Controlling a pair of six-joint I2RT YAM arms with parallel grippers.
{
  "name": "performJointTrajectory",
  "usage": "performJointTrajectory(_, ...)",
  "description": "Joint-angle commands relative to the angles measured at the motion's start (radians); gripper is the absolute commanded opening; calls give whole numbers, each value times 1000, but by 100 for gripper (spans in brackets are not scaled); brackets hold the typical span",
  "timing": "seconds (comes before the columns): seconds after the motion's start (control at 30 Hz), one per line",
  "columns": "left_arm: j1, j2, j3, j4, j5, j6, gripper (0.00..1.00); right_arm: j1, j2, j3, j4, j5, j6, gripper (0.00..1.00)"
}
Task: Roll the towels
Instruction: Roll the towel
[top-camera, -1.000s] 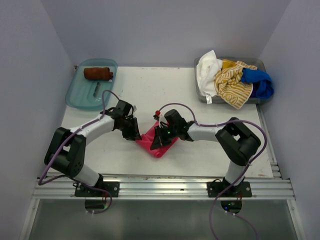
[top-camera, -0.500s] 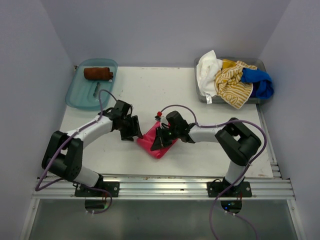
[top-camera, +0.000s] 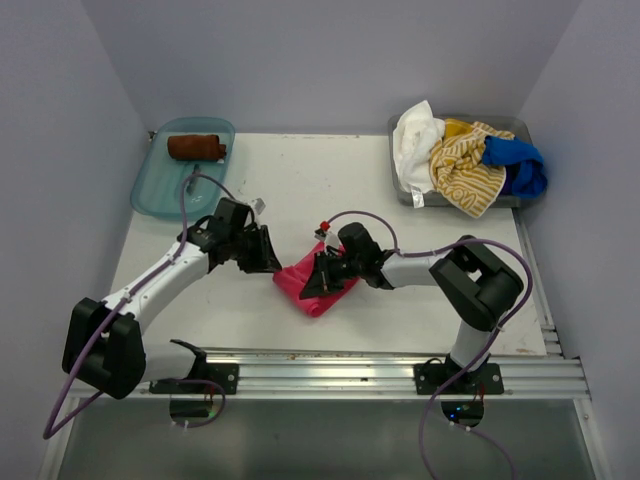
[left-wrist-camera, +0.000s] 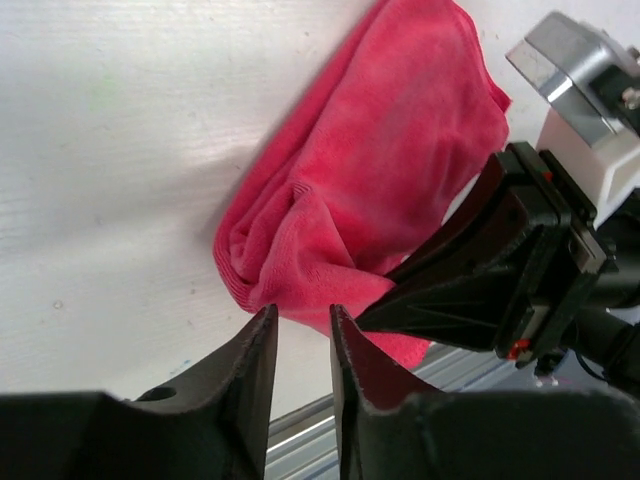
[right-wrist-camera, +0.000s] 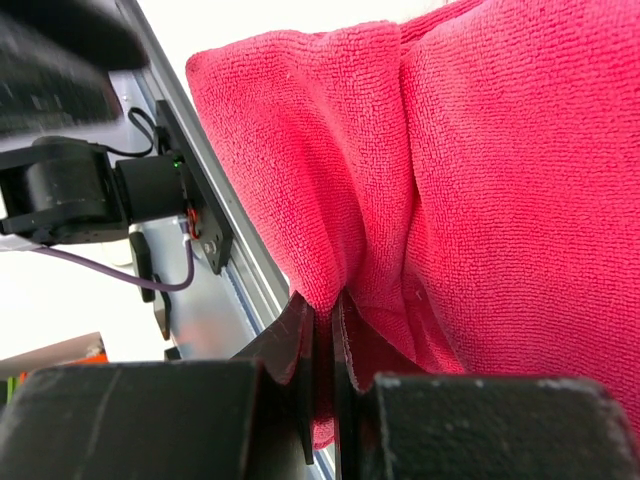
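A crumpled hot pink towel (top-camera: 312, 288) lies on the white table between my two arms. My right gripper (top-camera: 320, 277) is shut on a fold of the pink towel (right-wrist-camera: 480, 170), and cloth is pinched between its fingertips (right-wrist-camera: 325, 305). My left gripper (top-camera: 268, 262) sits at the towel's left edge. Its jaws stand open by a narrow gap (left-wrist-camera: 302, 312) with nothing in it, and the pink towel (left-wrist-camera: 370, 190) starts just beyond the tips. The right gripper (left-wrist-camera: 520, 270) shows black in the left wrist view. A rolled rust-brown towel (top-camera: 196, 147) lies in the teal tray (top-camera: 170, 195).
A grey bin (top-camera: 520, 125) at the back right holds a white towel (top-camera: 413, 140), a yellow-and-white striped towel (top-camera: 465, 170) and a blue towel (top-camera: 518, 162). The metal rail (top-camera: 330, 360) runs along the table's near edge, close to the pink towel.
My left arm has swung its elbow outward to the left and stretched lower. Its gripper stayed at the towel's left edge, widening and then narrowing. The right gripper keeps its pinch.
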Motion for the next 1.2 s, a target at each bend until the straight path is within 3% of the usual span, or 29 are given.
performJointTrajectory(0.0, -15, -22, -16, -25, 118, 70, 27, -10, -12, -3, 49, -34, 23, 0)
performJointTrajectory(0.2, -23, 12, 0, -62, 109, 96, 8, -11, -15, 1, 26, -26, 12, 0)
performJointTrajectory(0.43, -41, 50, -9, -14, 157, 100, 0, -16, -10, 7, 23, -26, 9, 0)
performJointTrajectory(1.17, -70, 277, 55, 168, 193, 93, 0, -33, 3, -2, 26, -43, 12, 0)
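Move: Some 5 cm to the left hand's right, about 2 cm nearer the base and 7 cm below lies the pink towel's bunched roll. The right gripper is some 10 cm to its right, 5 cm back and 5 cm below; the towel's flat part lies about 16 cm to its right, level with it and 9 cm below. From the right hand, the bunched roll is roughly 6 cm left, 3 cm farther out and 1 cm below. Closing its part-open fingers fully while drawing back about 3 cm, the left hand turns some 10 degrees clockwise, then sinks about 5 cm overall and works rightward, with a little forward at the end, bringing its shut tips against the near side of the bunched roll. The right gripper keeps its pinch on the towel, almost still. ##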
